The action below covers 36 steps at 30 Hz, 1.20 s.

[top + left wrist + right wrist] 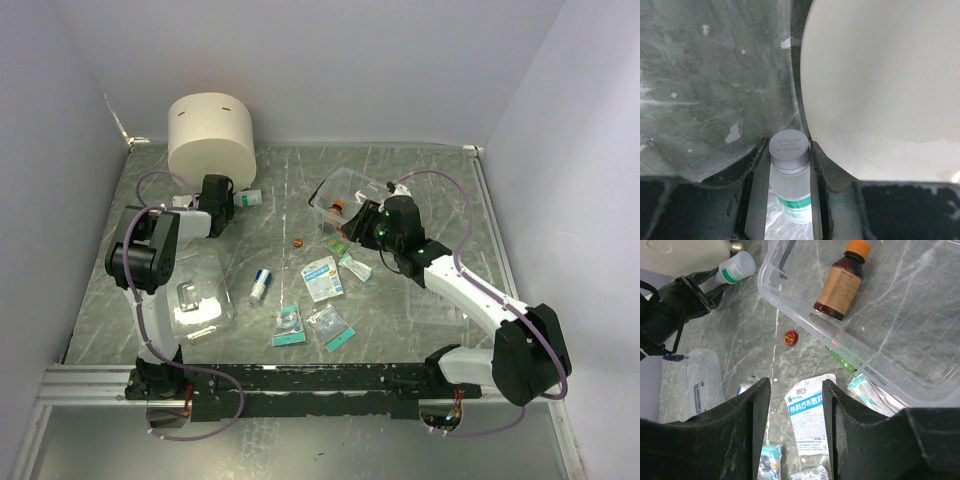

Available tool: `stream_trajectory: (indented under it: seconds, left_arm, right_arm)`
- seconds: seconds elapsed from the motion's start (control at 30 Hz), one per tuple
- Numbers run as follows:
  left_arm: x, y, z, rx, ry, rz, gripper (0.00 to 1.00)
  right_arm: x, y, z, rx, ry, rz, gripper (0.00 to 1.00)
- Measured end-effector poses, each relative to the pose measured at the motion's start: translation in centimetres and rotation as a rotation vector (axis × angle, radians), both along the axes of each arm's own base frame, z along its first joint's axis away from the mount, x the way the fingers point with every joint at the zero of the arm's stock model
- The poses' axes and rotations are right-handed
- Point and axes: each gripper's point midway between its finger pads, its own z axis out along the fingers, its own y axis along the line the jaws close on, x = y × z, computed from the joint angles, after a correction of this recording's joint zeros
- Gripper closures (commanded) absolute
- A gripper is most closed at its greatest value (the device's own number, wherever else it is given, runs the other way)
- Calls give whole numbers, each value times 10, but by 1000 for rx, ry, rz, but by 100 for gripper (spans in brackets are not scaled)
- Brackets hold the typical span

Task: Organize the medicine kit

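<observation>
The medicine kit [322, 190] is a clear open box at the back middle; in the right wrist view its rim [790, 310] runs across the top right. A brown bottle with an orange cap [840, 282] lies inside it. My left gripper [232, 197] sits beside the cream cylinder, shut on a small white bottle with a green label [790, 170]; both fingers press its grey cap. My right gripper [796, 390] hangs open and empty just in front of the kit, above a white and blue packet [812, 420].
The large cream cylinder [210, 135] stands at the back left, right against the left gripper. A clear lid with a handle [195, 290] lies at the front left. Loose on the table are a red cap [298, 241], a small bottle [261, 285] and several sachets [289, 325].
</observation>
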Motion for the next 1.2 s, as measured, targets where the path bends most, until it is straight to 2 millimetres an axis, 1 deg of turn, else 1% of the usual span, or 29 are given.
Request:
stream_trajectory:
  seconds: [0.2, 0.3, 0.47, 0.6, 0.73, 0.83, 0.9, 0.97, 1.03, 1.1, 1.2]
  left_arm:
    - [-2, -1, 0, -5, -5, -6, 79]
    - [-9, -1, 0, 0, 0, -17, 78]
    - [-27, -1, 3, 28, 17, -68, 77]
    - [-46, -5, 9, 65, 35, -151, 77]
    - [-64, -10, 19, 109, 49, -247, 76]
    - [-78, -18, 28, 150, 58, -341, 75]
    - [-85, -23, 37, 179, 57, -400, 74]
    - [-94, -30, 48, 220, 50, -474, 74]
    - [-102, -36, 60, 253, 36, -538, 75]
    - [-113, -44, 71, 288, 24, -625, 76]
    - [-126, -53, 82, 323, 17, -748, 77]
  right_arm:
    - [0, -1, 0, 1, 2, -4, 55]
    - [-1, -1, 2, 2, 1, -4, 55]
    - [-2, -1, 4, 6, -4, 0, 55]
    - [-3, 0, 5, 11, -5, 7, 54]
    - [-5, 3, 6, 13, -8, 28, 50]
    - [-8, 7, 6, 4, -16, 68, 48]
    - [-12, 13, 6, -10, -28, 109, 46]
    - [-20, 27, 8, -37, -48, 179, 41]
    - [-27, 44, 13, -59, -77, 249, 37]
    - [-34, 68, 22, -80, -119, 335, 34]
    - [-46, 97, 32, -82, -170, 446, 31]
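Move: The left fingers are already shut on one end of the white bottle, down beside the white drum, whose middle is about 9 cm ahead and 3 cm left. The clear box lies roughly 30 cm to that hand's right, about level with it. From the empty right hand the bottle is some 19 cm ahead, 22 cm left and 12 cm below; the red cap is 6 cm ahead and 10 cm left, and the blue-white tube 5 cm back and 18 cm left. Keeping its pinch on the end of the white bottle, the left hand draws it back about 12 cm, away from the drum, rising some 8 cm and easing 5 cm right as it turns about 45 degrees clockwise. The right hand mostly waits, then swings about 10 cm left towards the bottle, also back and slightly up, turning counter-clockwise while its fingers open wider. ##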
